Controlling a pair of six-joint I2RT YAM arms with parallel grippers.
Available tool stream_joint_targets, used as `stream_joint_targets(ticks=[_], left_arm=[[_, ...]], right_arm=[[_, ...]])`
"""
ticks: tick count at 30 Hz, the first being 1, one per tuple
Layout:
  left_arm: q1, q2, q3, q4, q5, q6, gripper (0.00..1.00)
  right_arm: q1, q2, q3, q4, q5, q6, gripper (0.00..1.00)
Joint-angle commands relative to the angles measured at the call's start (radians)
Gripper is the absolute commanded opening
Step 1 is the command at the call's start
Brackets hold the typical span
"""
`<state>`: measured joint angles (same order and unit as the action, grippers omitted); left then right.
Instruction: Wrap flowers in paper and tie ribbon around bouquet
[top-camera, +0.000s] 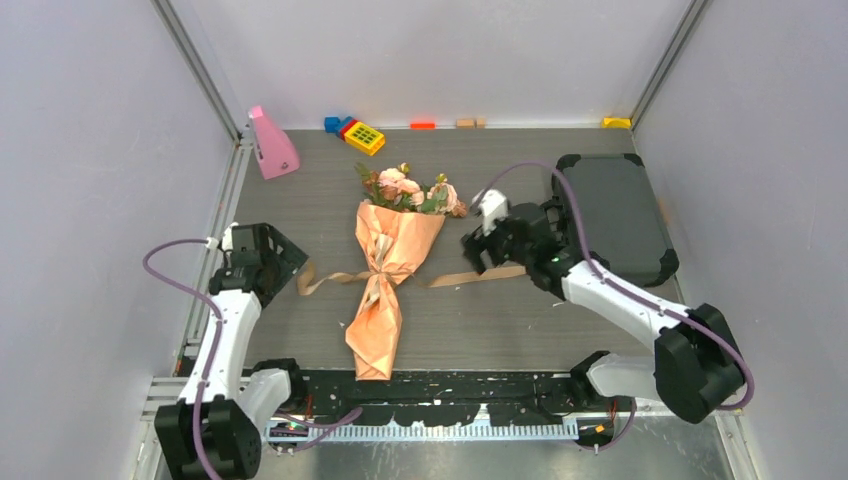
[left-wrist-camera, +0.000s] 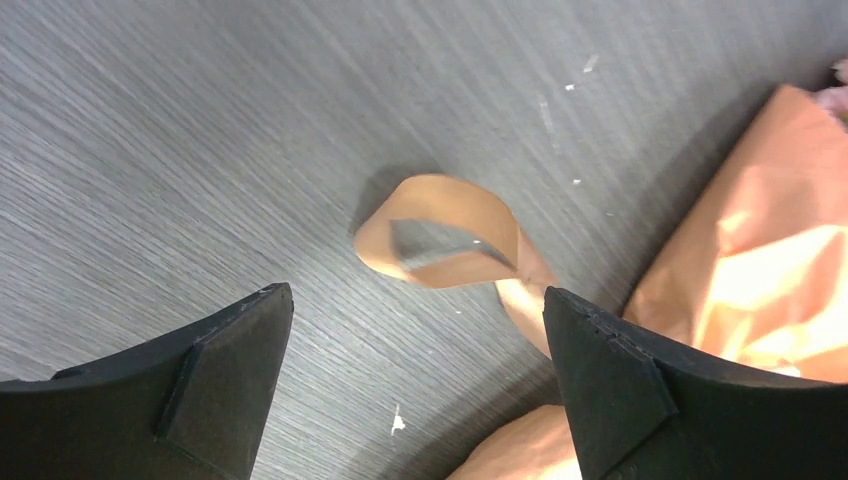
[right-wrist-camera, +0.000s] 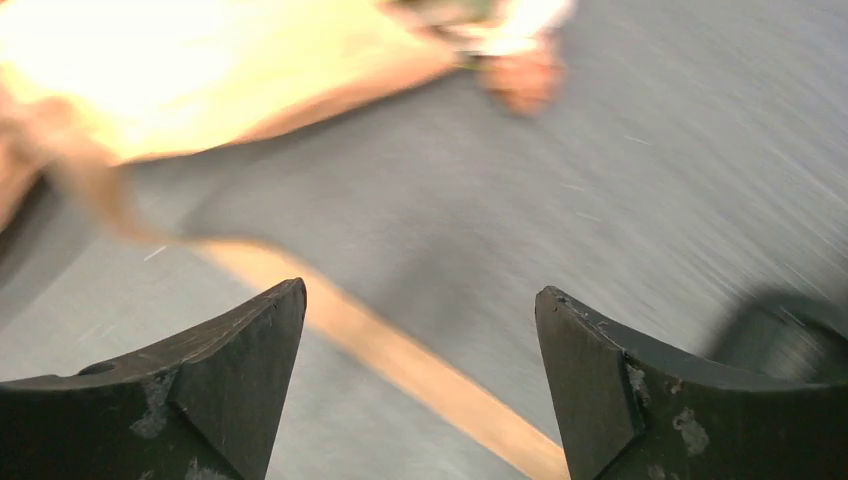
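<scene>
The bouquet (top-camera: 385, 265) lies in the middle of the table, pink flowers (top-camera: 405, 190) at the far end, peach-orange paper (top-camera: 377, 320) tapering toward me. The tan ribbon (top-camera: 375, 272) is tied round its waist, one end (top-camera: 320, 282) trailing left, the other lying to the right. My left gripper (top-camera: 285, 262) stands open at the left ribbon end; in the left wrist view a ribbon loop (left-wrist-camera: 445, 240) lies on the table beyond its jaws, nothing between them. My right gripper (top-camera: 478, 255) is open over the right ribbon end (right-wrist-camera: 400, 350), which lies flat on the table below its jaws.
A pink cone-shaped object (top-camera: 271, 145) stands at the back left. Coloured toy blocks (top-camera: 357, 132) sit along the back wall. A dark grey case (top-camera: 615, 215) lies at the right, just behind the right arm. Walls close in both sides.
</scene>
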<state>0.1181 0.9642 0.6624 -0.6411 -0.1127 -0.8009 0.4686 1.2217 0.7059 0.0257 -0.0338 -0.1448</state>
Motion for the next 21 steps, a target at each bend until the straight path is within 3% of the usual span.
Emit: stream_joint_targets(ticks=[1,6,12,17,21], left_arm=[[-0.06,-0.065,0.082,-0.105,-0.106,0.019,1.0],[-0.082,-0.052,0.072,-0.09,-0.012,0.044,1.0],[-0.085,-0.03,0.029,-0.058,0.036,0.051,1.0],[-0.085,-0.058,0.026,-0.101,0.008,0.039,1.0],[-0.085,-0.079,0.046,-0.179,-0.12,-0.008,1.0]], right_arm=[[0.172,0.088,0.064,-0.145,-0.28,-0.216,0.9],[0.3,0.251,0.125,-0.19,-0.319,-0.305,0.91],[0.313,0.41,0.138,0.076,-0.274,-0.288,0.91],[0.313,0.517,0.185,0.153,-0.255,-0.271,0.89],[0.314,0.554,0.19,0.169,-0.321,-0.263,0.84]])
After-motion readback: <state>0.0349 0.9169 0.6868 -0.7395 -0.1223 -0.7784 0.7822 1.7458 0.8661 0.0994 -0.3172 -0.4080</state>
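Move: My right hand, open, is off to the bouquet's right. The right-hand stretch of ribbon beside the knot lies about 15 cm to its left, 5 cm back and 13 cm down. The knot is some 8 cm farther left of that stretch, and the flowers are about 12 cm ahead and 18 cm left of this hand. From my open left hand the ribbon's left loop lies about 3 cm right, 1 cm ahead and 8 cm below, with the knot about 17 cm to the right. I swing my open right hand left and back while lowering it some 12 cm, turning it about 40 degrees counter-clockwise. Then, low over the table, I ease it forward and left by about 3 cm each, bringing the spread fingers up to the ribbon beside the knot. My left hand stays open over its loop, lifting 3 cm and sinking again as it drifts slightly right and back. ##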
